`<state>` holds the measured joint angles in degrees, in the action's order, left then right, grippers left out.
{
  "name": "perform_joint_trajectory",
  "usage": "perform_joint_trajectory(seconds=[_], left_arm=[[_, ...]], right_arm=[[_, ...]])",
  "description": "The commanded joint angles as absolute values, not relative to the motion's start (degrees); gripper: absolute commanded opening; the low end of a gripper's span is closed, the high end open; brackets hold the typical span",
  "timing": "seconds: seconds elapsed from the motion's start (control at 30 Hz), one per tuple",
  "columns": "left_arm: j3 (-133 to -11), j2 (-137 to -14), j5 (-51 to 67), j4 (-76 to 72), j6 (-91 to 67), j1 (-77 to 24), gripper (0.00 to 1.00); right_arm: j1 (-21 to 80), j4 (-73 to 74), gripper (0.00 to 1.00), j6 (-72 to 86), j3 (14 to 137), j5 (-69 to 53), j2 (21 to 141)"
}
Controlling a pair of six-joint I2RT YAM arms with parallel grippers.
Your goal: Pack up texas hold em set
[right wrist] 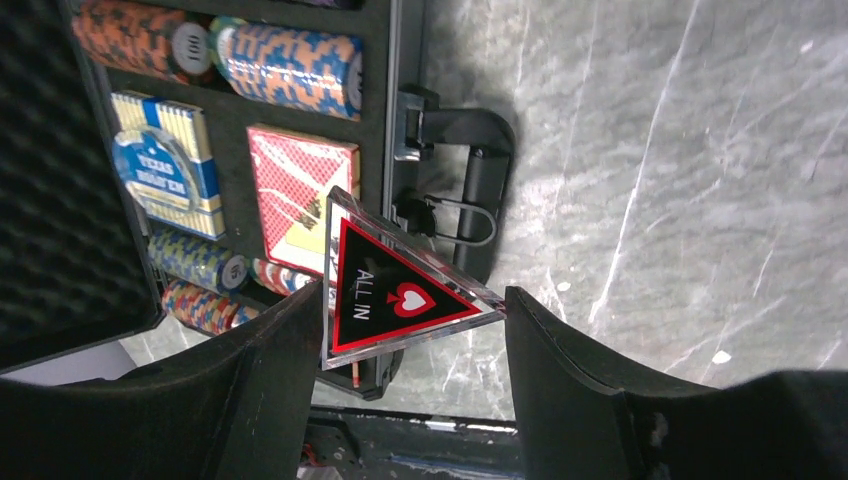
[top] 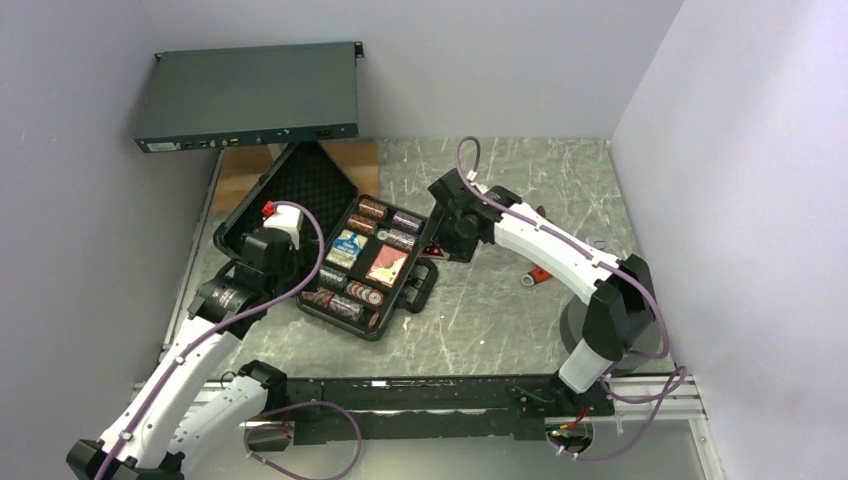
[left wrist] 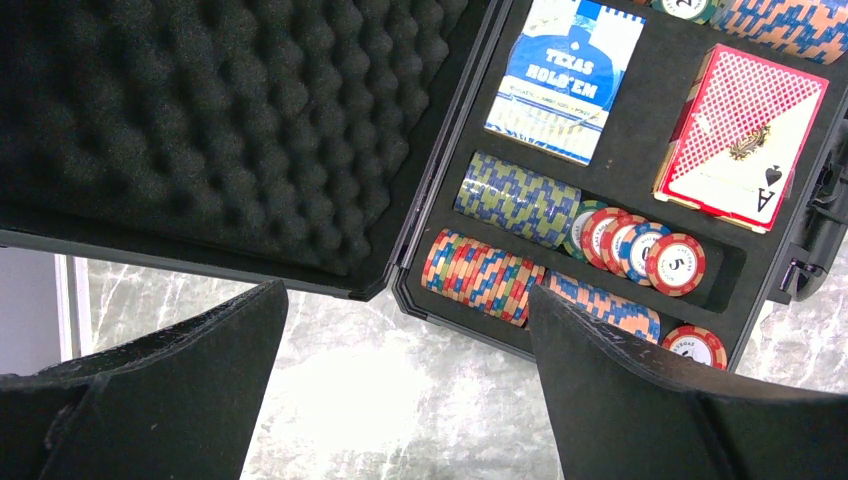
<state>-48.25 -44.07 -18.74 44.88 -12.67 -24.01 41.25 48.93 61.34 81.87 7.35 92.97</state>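
Note:
The black case (top: pixel 420 288) lies open on the marble table, its foam-lined lid (left wrist: pixel 220 130) tipped back to the left. In its tray sit rolls of striped poker chips (left wrist: pixel 520 200), a blue card box (left wrist: pixel 565 75) and a red card box (left wrist: pixel 745 125). My left gripper (left wrist: pixel 405 300) is open and empty. It hovers over bare table by the case's near hinge corner. My right gripper (right wrist: pixel 415 290) is shut on a clear triangular "ALL IN" marker (right wrist: pixel 390 295). It holds the marker in the air beside the case's handle (right wrist: pixel 480 190).
A flat dark-grey rack unit (top: pixel 250 95) juts out from the back wall behind the lid. A red-handled wrench (top: pixel 537 277) lies under the right arm. A brown board (top: pixel 245 170) sits behind the case. Walls close in on the left, back and right.

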Motion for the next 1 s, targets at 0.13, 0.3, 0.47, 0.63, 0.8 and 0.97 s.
perform_joint_trajectory(seconds=[0.13,0.3,0.47,0.63,0.8,0.97], left_arm=[[-49.5,-43.0,-18.0,43.7,-11.8,-23.7,0.97],[-49.5,-42.9,-18.0,43.7,-11.9,-23.7,0.97],[-49.5,-42.8,-18.1,43.8,-11.9,-23.7,0.97],[-49.4,-42.5,-18.2,43.8,-12.1,-23.7,0.97],[-49.4,-42.5,-18.4,43.9,-12.1,-23.7,0.97],[-49.4,-42.7,-18.2,43.8,-12.1,-23.7,0.97]], right_arm=[[45.9,52.4,0.0,70.0,89.0,8.8,96.5],[47.7,52.6,0.0,71.0,92.1,8.4,100.9],[49.1,53.7,0.0,71.7,96.5,9.6,105.9],[49.8,52.2,0.0,71.8,98.0,9.3,109.2],[50.5,53.3,0.0,70.5,101.1,9.5,113.5],[51.3,55.3,0.0,68.7,104.8,9.7,117.3]])
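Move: The red card deck in the case, where I am taking the ALL IN triangle in my right hand, lies about 10 cm to the left, practically level fore and aft, and some 9 cm below. From that hand, the blue-and-orange chip roll is 7 cm ahead and 8 cm left, the Texas Hold'em box 4 cm ahead and 20 cm left, and the case handle 4 cm back and 3 cm left. From my left hand, the deck is about 6 cm ahead, 20 cm right and 12 cm down. Keeping the ALL IN triangle pinched between my right fingertips, I carry it about 10 cm left, in over the case's handle-side rim towards the red deck. I travel almost level at first, then sink as I go, ending 5 to 6 cm lower, with the fingers tipping slightly more downward. ##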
